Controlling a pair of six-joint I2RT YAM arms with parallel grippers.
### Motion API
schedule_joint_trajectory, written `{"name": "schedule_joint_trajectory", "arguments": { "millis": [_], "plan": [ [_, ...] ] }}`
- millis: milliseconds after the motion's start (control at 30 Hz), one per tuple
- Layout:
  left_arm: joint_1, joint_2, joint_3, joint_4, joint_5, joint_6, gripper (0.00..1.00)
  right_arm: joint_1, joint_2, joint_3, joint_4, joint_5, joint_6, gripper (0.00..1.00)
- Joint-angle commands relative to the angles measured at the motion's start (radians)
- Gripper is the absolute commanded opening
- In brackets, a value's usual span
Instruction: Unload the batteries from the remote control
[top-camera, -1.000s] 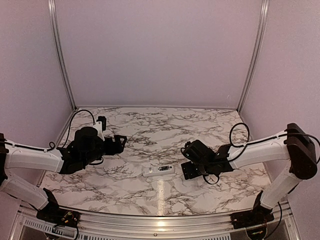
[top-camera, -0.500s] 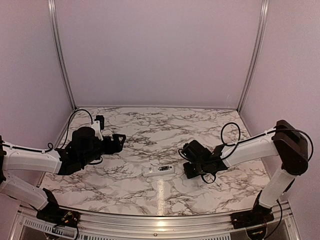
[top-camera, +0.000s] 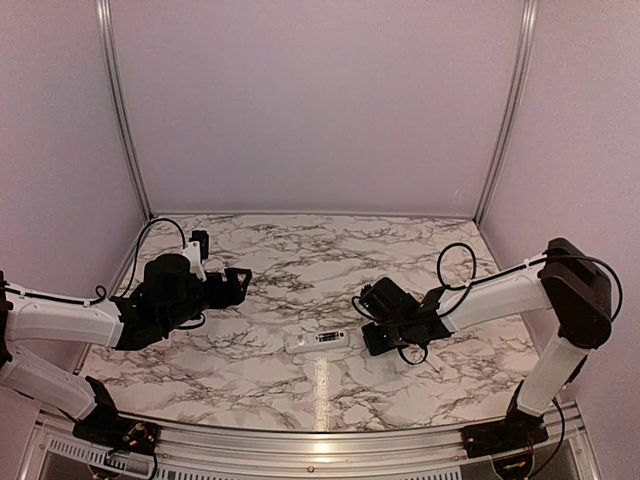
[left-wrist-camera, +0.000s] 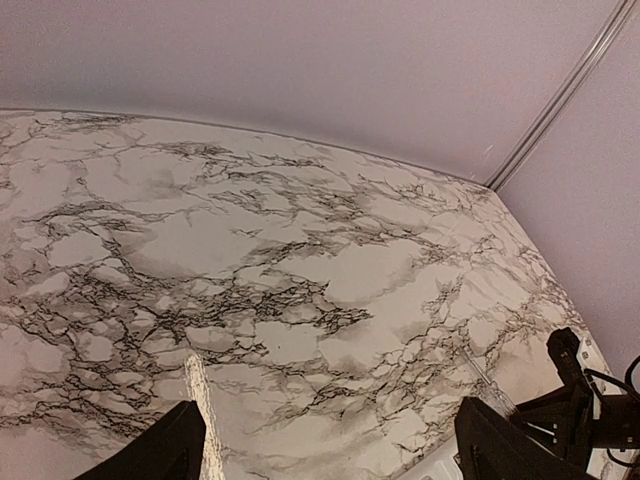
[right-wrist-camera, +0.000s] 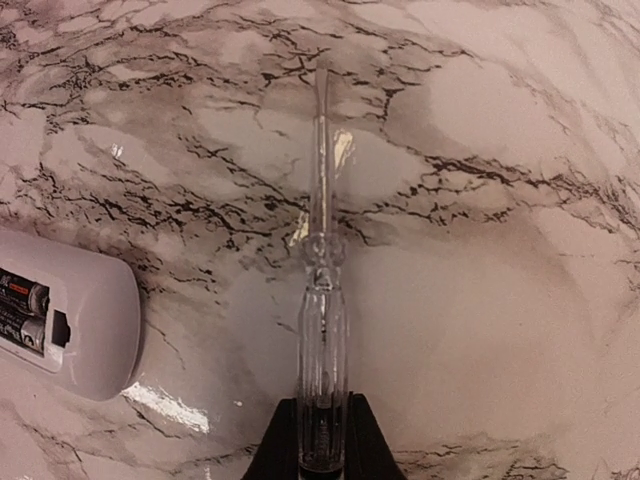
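Note:
The white remote control (top-camera: 318, 341) lies on the marble table near the front middle, its dark recess facing up. In the right wrist view its rounded end (right-wrist-camera: 70, 325) shows at the left edge, with the two dark batteries (right-wrist-camera: 20, 308) side by side in the open recess. My right gripper (top-camera: 375, 340) sits low, just right of the remote. It is shut (right-wrist-camera: 322, 425) on a clear pen-like stick (right-wrist-camera: 322, 300) that points forward along the table, beside the remote and not touching it. My left gripper (top-camera: 240, 283) is open and empty (left-wrist-camera: 330, 462), above the table's left part.
The marble table (top-camera: 300, 260) is walled by lilac panels at the back and sides. A bright glare streak (top-camera: 320, 385) runs toward the front edge. The right arm's cable (top-camera: 455, 265) loops above its wrist. My right gripper's black body (left-wrist-camera: 570, 400) shows in the left wrist view.
My right gripper has moved a little left toward the remote, still holding the stick. The left arm has barely moved.

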Motion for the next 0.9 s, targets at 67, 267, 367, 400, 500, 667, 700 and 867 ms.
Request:
{"name": "schedule_joint_trajectory", "arguments": {
  "millis": [67,267,367,400,500,667,700,867],
  "plan": [
    [0.002,0.021,0.001,0.025,-0.008,0.024,0.91,-0.005,-0.006,0.017,-0.017,0.000,-0.027,0.02],
    [0.003,0.011,0.001,0.019,-0.005,0.045,0.91,-0.002,-0.068,-0.002,-0.006,0.000,-0.054,0.00],
    [0.003,0.005,0.000,0.026,0.029,0.046,0.91,0.007,-0.108,-0.017,0.000,0.015,-0.065,0.00],
    [0.003,0.004,0.000,0.030,0.047,0.048,0.91,0.014,-0.121,-0.018,-0.002,0.025,-0.068,0.00],
    [0.003,0.001,0.002,0.042,0.110,0.052,0.91,0.040,-0.168,-0.026,0.003,0.049,-0.090,0.00],
    [0.003,0.015,-0.005,0.099,0.224,0.045,0.91,0.080,-0.246,-0.032,-0.005,0.093,-0.128,0.00],
    [0.003,0.021,-0.003,0.114,0.252,0.044,0.91,0.085,-0.264,-0.038,-0.004,0.098,-0.137,0.00],
    [0.004,0.039,-0.005,0.160,0.357,0.041,0.91,0.103,-0.374,-0.090,0.026,0.084,-0.177,0.00]
  ]
}}
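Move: The remote lies on the table about 14 cm to the left of my right hand and 1 cm farther out, roughly level with my fingers; its open bay with the two batteries is some 11 cm to the left. The screwdriver's middle is about 5 cm ahead and 2 cm left of that hand, its handle end already pinched. From my left hand the remote is about 20 cm right, 3 cm back and 16 cm below. I lift my right hand nearly straight up about 9 cm, keeping the screwdriver pinched by its handle end, drawing back slightly late on as the fingers tip upward and swing a little counter-clockwise. Late in the lift my left hand, fingers still wide open, swings in towards the remote, some 4 cm right and a bit back, yawing about 15 degrees clockwise. ##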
